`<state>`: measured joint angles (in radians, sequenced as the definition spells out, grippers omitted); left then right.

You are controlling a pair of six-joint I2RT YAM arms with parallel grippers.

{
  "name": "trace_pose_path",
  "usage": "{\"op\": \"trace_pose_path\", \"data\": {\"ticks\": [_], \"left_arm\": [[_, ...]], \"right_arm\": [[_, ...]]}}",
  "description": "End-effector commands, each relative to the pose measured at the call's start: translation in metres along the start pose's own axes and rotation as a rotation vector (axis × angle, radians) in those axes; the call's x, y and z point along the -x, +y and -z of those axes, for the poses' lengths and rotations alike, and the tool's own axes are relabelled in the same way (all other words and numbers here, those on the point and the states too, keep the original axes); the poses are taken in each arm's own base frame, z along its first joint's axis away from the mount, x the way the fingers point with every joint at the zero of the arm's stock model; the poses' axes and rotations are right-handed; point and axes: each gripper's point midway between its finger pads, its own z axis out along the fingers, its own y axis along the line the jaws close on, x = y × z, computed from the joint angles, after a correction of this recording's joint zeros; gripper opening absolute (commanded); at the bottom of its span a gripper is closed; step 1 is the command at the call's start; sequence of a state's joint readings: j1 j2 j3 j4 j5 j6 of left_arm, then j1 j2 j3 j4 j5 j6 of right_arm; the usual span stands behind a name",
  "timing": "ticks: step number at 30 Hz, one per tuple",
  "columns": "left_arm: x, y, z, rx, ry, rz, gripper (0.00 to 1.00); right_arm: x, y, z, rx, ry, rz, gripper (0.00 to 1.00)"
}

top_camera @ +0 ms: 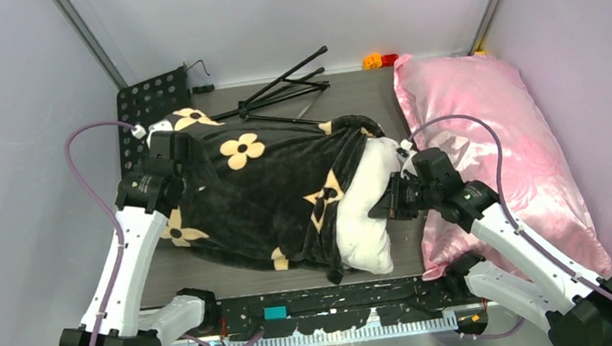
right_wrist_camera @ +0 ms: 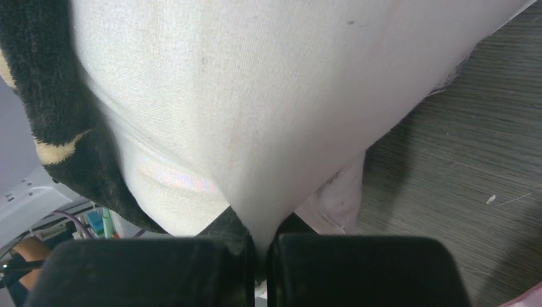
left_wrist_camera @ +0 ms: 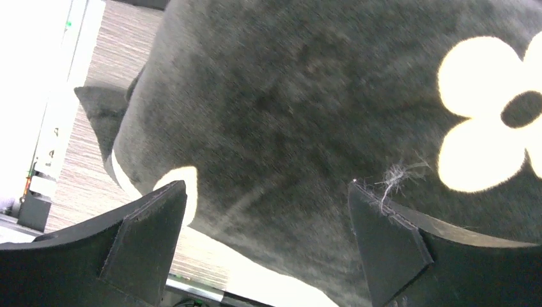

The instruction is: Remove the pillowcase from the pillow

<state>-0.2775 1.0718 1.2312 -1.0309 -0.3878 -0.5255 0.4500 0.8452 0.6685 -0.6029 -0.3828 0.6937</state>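
Note:
The black plush pillowcase (top_camera: 261, 187) with tan flower motifs lies across the table's middle, covering most of the white pillow (top_camera: 366, 210), whose right end sticks out of it. My right gripper (top_camera: 386, 207) is shut on that exposed end; in the right wrist view a fold of the pillow (right_wrist_camera: 255, 109) is pinched between the fingers (right_wrist_camera: 259, 256), with the pillowcase (right_wrist_camera: 38, 96) edge at the left. My left gripper (top_camera: 170, 154) stands open over the pillowcase's left end. In the left wrist view its fingers (left_wrist_camera: 268, 217) stand wide apart with the black pillowcase (left_wrist_camera: 307, 109) just beyond them.
A shiny pink satin pillow (top_camera: 499, 142) lies along the right side, under my right arm. A folded black stand (top_camera: 285, 93) and a perforated black plate (top_camera: 151, 99) lie at the back. Small coloured blocks (top_camera: 378, 60) sit at the back wall.

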Motion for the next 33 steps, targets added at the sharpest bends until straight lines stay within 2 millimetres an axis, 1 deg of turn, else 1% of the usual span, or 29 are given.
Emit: {"op": "trace_pose_path", "data": {"ticks": [1,2,3,4,5,7,9,10,11,13,14,15,16,18,19,20,22,24,27,28,29,30,31,33], "left_arm": [[0.017,-0.003,-0.024,-0.036,-0.029,0.030,0.99],[0.013,-0.006,-0.032,-0.058,-0.004,0.040,0.97],[0.008,-0.009,-0.039,-0.083,0.024,0.053,0.92],[0.004,-0.012,-0.046,-0.108,0.051,0.073,0.83],[0.000,-0.014,-0.051,-0.123,0.070,0.090,0.68],[0.002,-0.012,-0.056,-0.129,0.064,0.121,0.45],[0.014,-0.003,-0.057,-0.101,0.011,0.153,0.18],[0.022,0.001,-0.056,-0.091,-0.015,0.167,0.10],[0.029,0.004,-0.055,-0.085,-0.031,0.179,0.05],[0.044,0.009,-0.053,-0.071,-0.046,0.189,0.03],[0.054,0.020,-0.055,-0.044,-0.053,0.210,0.03],[0.061,0.027,-0.054,-0.026,-0.059,0.222,0.03],[0.067,0.035,-0.053,-0.009,-0.064,0.232,0.03],[0.082,0.055,-0.049,0.033,-0.097,0.273,0.03],[0.085,0.062,-0.048,0.049,-0.110,0.285,0.02],[0.090,0.072,-0.046,0.075,-0.130,0.308,0.02],[0.093,0.086,-0.041,0.121,-0.158,0.328,0.02],[0.096,0.098,-0.037,0.163,-0.186,0.346,0.00],[0.098,0.118,-0.033,0.234,-0.218,0.377,0.00],[0.098,0.125,-0.032,0.258,-0.225,0.379,0.00],[0.099,0.132,-0.030,0.288,-0.232,0.366,0.00],[0.099,0.138,-0.028,0.324,-0.236,0.361,0.00],[0.098,0.143,-0.026,0.354,-0.239,0.360,0.00],[0.097,0.146,-0.025,0.373,-0.246,0.361,0.00]], "right_arm": [[0.014,0.010,0.010,0.013,-0.059,0.054,0.00],[0.015,0.010,0.010,0.010,-0.058,0.055,0.00],[0.015,0.010,0.010,0.007,-0.059,0.059,0.00],[0.017,0.011,0.010,0.004,-0.061,0.060,0.00],[0.019,0.011,0.011,-0.001,-0.068,0.062,0.00],[0.024,0.009,0.015,-0.028,-0.096,0.059,0.00],[0.034,0.001,0.024,-0.085,-0.171,0.043,0.00],[0.039,-0.003,0.029,-0.112,-0.221,0.033,0.00],[0.045,-0.007,0.035,-0.135,-0.265,0.028,0.00],[0.057,-0.016,0.052,-0.203,-0.363,0.022,0.00],[0.066,-0.017,0.065,-0.237,-0.417,0.032,0.00],[0.073,-0.025,0.079,-0.303,-0.466,0.039,0.00],[0.080,-0.028,0.093,-0.348,-0.510,0.051,0.00],[0.094,-0.031,0.123,-0.430,-0.596,0.084,0.00],[0.099,-0.031,0.137,-0.459,-0.635,0.097,0.00],[0.104,-0.031,0.151,-0.487,-0.676,0.111,0.00],[0.113,-0.031,0.175,-0.534,-0.751,0.126,0.00],[0.119,-0.033,0.195,-0.583,-0.813,0.131,0.00],[0.128,-0.040,0.229,-0.692,-0.913,0.112,0.00],[0.130,-0.044,0.245,-0.740,-0.965,0.085,0.00],[0.130,-0.047,0.261,-0.769,-1.023,0.056,0.00],[0.130,-0.048,0.272,-0.781,-1.069,0.034,0.00],[0.129,-0.049,0.282,-0.779,-1.111,0.016,0.00],[0.126,-0.053,0.295,-0.784,-1.174,-0.016,0.00]]}}
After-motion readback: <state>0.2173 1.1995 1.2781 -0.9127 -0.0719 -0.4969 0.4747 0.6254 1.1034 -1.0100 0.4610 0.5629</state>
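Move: My open left hand is over the closed end of the pillowcase, its grip spot about 3 cm ahead, 1 cm left and 5 cm below; the yellow flower lies some 6 cm ahead and 11 right, the perforated black plate roughly 14 ahead and 9 left. My right hand already pinches the bare end of the pillow, whose white part centres about 4 cm to its left, level fore and aft, with the pink pillow some 27 cm right and 5 ahead. I dip my left hand about 5 cm, easing forward, and shut its fingers on the pillowcase's closed end, then lift back up and haul it some 7 cm left, turning slightly counter-clockwise. My right hand waits, then, keeping its pinch, pulls the pillow about 15 cm right and nearly as far up, towards and over the pink pillow, swinging clockwise with its fingertips tipping up. ##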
